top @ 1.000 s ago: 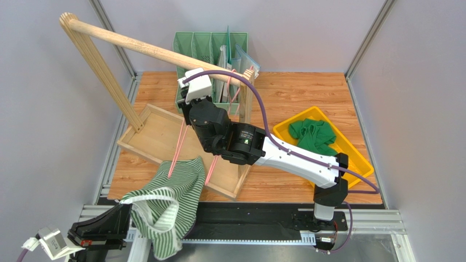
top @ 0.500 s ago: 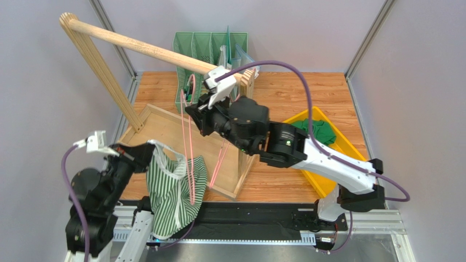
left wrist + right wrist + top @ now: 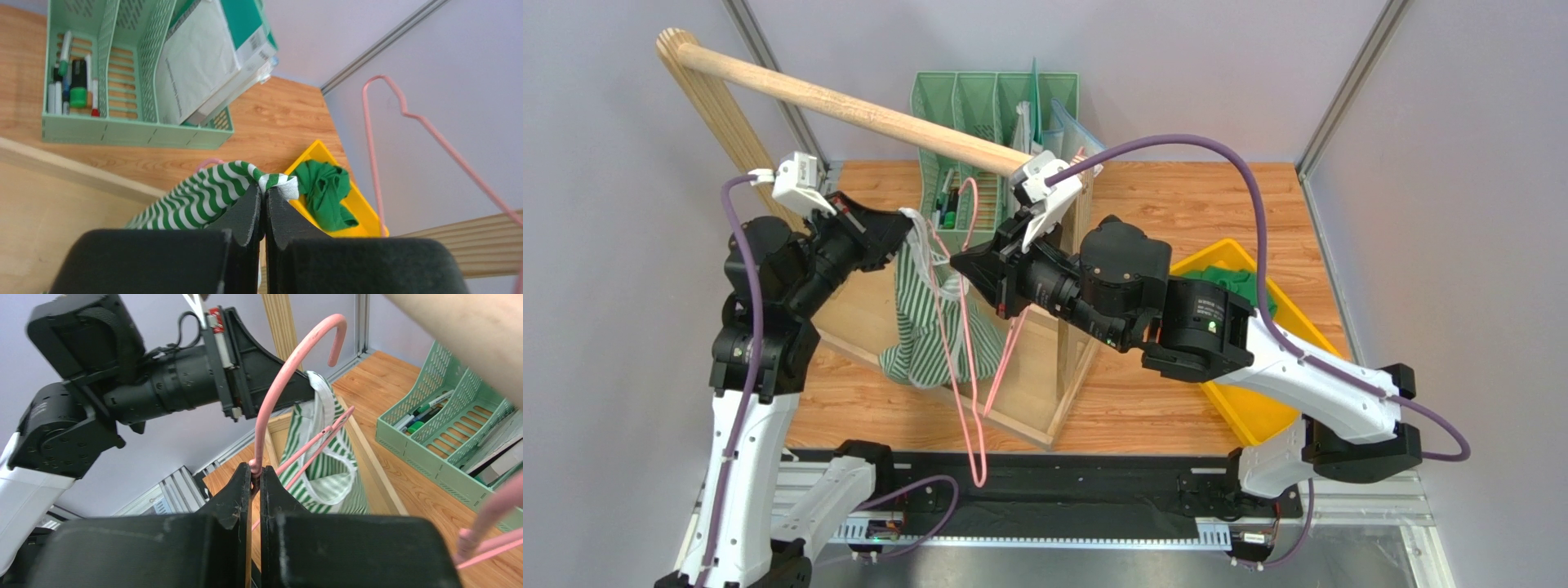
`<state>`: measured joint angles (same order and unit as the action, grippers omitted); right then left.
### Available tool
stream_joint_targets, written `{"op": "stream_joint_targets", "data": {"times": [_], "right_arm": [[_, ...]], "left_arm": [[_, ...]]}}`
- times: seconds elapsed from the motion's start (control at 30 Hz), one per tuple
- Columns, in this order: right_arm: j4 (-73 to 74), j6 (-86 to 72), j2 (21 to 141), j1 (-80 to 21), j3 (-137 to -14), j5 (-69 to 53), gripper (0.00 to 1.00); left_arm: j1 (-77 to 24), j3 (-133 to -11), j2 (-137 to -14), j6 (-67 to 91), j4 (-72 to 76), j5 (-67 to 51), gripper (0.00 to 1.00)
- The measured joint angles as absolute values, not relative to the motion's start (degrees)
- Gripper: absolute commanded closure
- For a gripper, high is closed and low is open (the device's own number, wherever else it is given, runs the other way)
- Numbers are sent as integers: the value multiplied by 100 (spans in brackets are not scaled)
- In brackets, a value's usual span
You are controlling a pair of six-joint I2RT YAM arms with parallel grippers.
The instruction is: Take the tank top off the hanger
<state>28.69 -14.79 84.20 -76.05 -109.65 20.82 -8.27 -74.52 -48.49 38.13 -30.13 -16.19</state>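
The green-and-white striped tank top (image 3: pixel 934 321) hangs from my left gripper (image 3: pixel 901 223), which is shut on its white-edged strap (image 3: pixel 277 181). My right gripper (image 3: pixel 967 265) is shut on the neck of the pink hanger (image 3: pixel 967 368), just below the hook (image 3: pixel 310 337). In the right wrist view the hanger's wires (image 3: pixel 313 447) pass in front of the tank top (image 3: pixel 325 471). The hanger's lower end dangles below the cloth, past the table's near edge. Both grippers are held high, close together, left of the rack's right-hand post.
A wooden rail (image 3: pixel 854 108) spans the rack above its wooden tray base (image 3: pixel 860 321). A green desk organiser (image 3: pixel 995 101) with pens and papers stands at the back. On the right, a yellow bin (image 3: pixel 1249 423) holds a green garment (image 3: pixel 322 193).
The left arm moved from the near edge toward the back, carrying the tank top over the tray. The right gripper carried the hanger slightly up and toward the near edge.
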Motion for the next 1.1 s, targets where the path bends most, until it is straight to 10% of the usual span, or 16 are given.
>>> {"op": "stream_joint_targets", "data": {"times": [0.27,0.47,0.57,1.1], "right_arm": [[3006,-1546,8643,-7605,-10965,1957,100],[3087,-1614,8827,-7605,-10967,1944,100],[3153,-1629,8932,-7605,-11054,2027,100],[3771,-1868,9603,-7555,-11878,2818,100]], "left_arm": [[-825,-5983,-4779,3642,-2886,-1710,98],[-825,-5413,-4967,3441,-3118,-1717,32],[-825,-5415,-4847,3328,-3378,-1612,19],[-823,-7321,-2204,2965,-4698,-2250,19]]}}
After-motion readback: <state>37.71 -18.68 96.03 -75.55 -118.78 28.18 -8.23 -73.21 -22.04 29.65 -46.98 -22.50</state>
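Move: The left hand holds the striped tank top over the rack's wooden tray, whose middle is about 3 cm ahead, 2 cm left and 40 cm below. The pink hanger in the right fingers has its middle roughly 6 cm right, 9 cm back and 6 cm lower than the left hand; the green basket stands some 25 cm ahead, 7 cm right, 36 cm down. From the right hand the tray lies about 8 cm ahead, 7 cm left, 46 cm below. Left lowers the tank top 17 cm, lets go, retreats back and up, while right sinks 5 cm with hanger. ##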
